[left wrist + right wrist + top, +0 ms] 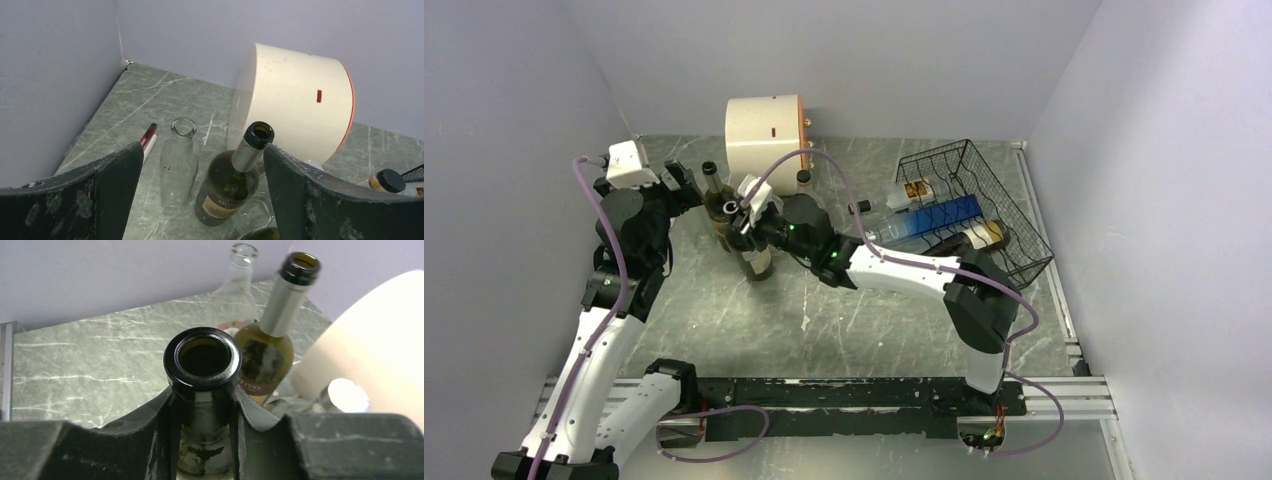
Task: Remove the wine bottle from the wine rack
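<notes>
The black wire-mesh wine rack point(996, 200) stands at the back right. My right gripper point(746, 212) is far left of it and shut on the neck of a dark wine bottle point(758, 262) that stands upright off the rack. In the right wrist view my right gripper point(202, 402) clamps that neck just under the bottle's open mouth point(202, 357). I cannot tell whether its base touches the table. My left gripper point(686, 185) is open and empty beside the other bottles; its jaws point(201, 150) stand wide apart.
A silver-foiled green bottle point(235, 180) and a clear glass bottle point(179, 165) stand by the cream drum point(295, 100). A red-white pen point(148, 140) lies left. The rack holds a blue-labelled item point(939, 215) and a dark bottle point(976, 237). Walls enclose three sides.
</notes>
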`<state>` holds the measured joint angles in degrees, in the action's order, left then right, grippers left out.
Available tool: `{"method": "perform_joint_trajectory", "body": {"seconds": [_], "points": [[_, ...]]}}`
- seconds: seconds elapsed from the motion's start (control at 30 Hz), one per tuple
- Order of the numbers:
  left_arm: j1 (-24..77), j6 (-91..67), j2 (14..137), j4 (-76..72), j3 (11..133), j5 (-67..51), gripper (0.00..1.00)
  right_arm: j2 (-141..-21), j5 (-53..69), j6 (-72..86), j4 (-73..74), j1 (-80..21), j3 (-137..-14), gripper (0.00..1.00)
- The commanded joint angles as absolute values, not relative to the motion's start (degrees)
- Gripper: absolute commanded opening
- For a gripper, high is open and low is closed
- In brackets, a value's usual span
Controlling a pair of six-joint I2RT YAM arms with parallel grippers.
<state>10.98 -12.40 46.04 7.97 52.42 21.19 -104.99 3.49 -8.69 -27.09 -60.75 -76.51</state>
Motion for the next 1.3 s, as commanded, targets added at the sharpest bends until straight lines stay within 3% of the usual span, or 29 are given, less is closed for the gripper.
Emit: {"method": "perform_joint_trajectory", "body": {"seconds": [0.0,0.6,0.8,1.13,1.27], "points": [[11.43,-12.13,45.97,6.81,53.2,20.74,0.93,-104.51,3.59,-4.56,-29.68,-58.93,-80.28,0.0],[11.25,-12.39,46.6,6.69,52.92,21.22,0.93,-104.32,0.02,-2.98,-30.61,-58.38,-76.56,0.0],[11.25,-12.48,46.76,6.68,52.91,20.92,0.93,-104.3,-1.17,-3.16,-30.29,-58.43,-76.1,0.2],[11.25,-12.65,46.99,6.68,52.91,20.59,0.93,-101.41,-0.75,-4.08,-28.54,-58.39,-74.65,0.67],[11.25,-12.61,47.28,6.76,52.93,20.52,0.93,-99.3,-0.03,-7.64,-26.79,-58.37,-73.91,0.81]]}}
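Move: The right hand already holds the upright wine bottle by its neck. Its standing spot on the table is about 2 cm ahead of that hand, 1 cm to its right and some 25 cm below. The green bottle already set down stands about 8 cm ahead and 4 cm left of the hand, and the white-capped clear bottle about 9 cm ahead and 4 cm right. The spot is roughly 14 cm right, 2 cm back and 34 cm below the idle left hand. Still pinching the neck, the right hand carries the wine bottle about 2 cm forward, a little to the right and 1.5 cm down to set it on the table beside the others, tipping the fingers slightly downward. It pauses there, then opens to let go of the neck and rises about 1.5 cm, the spread fingers still either side of the neck. ##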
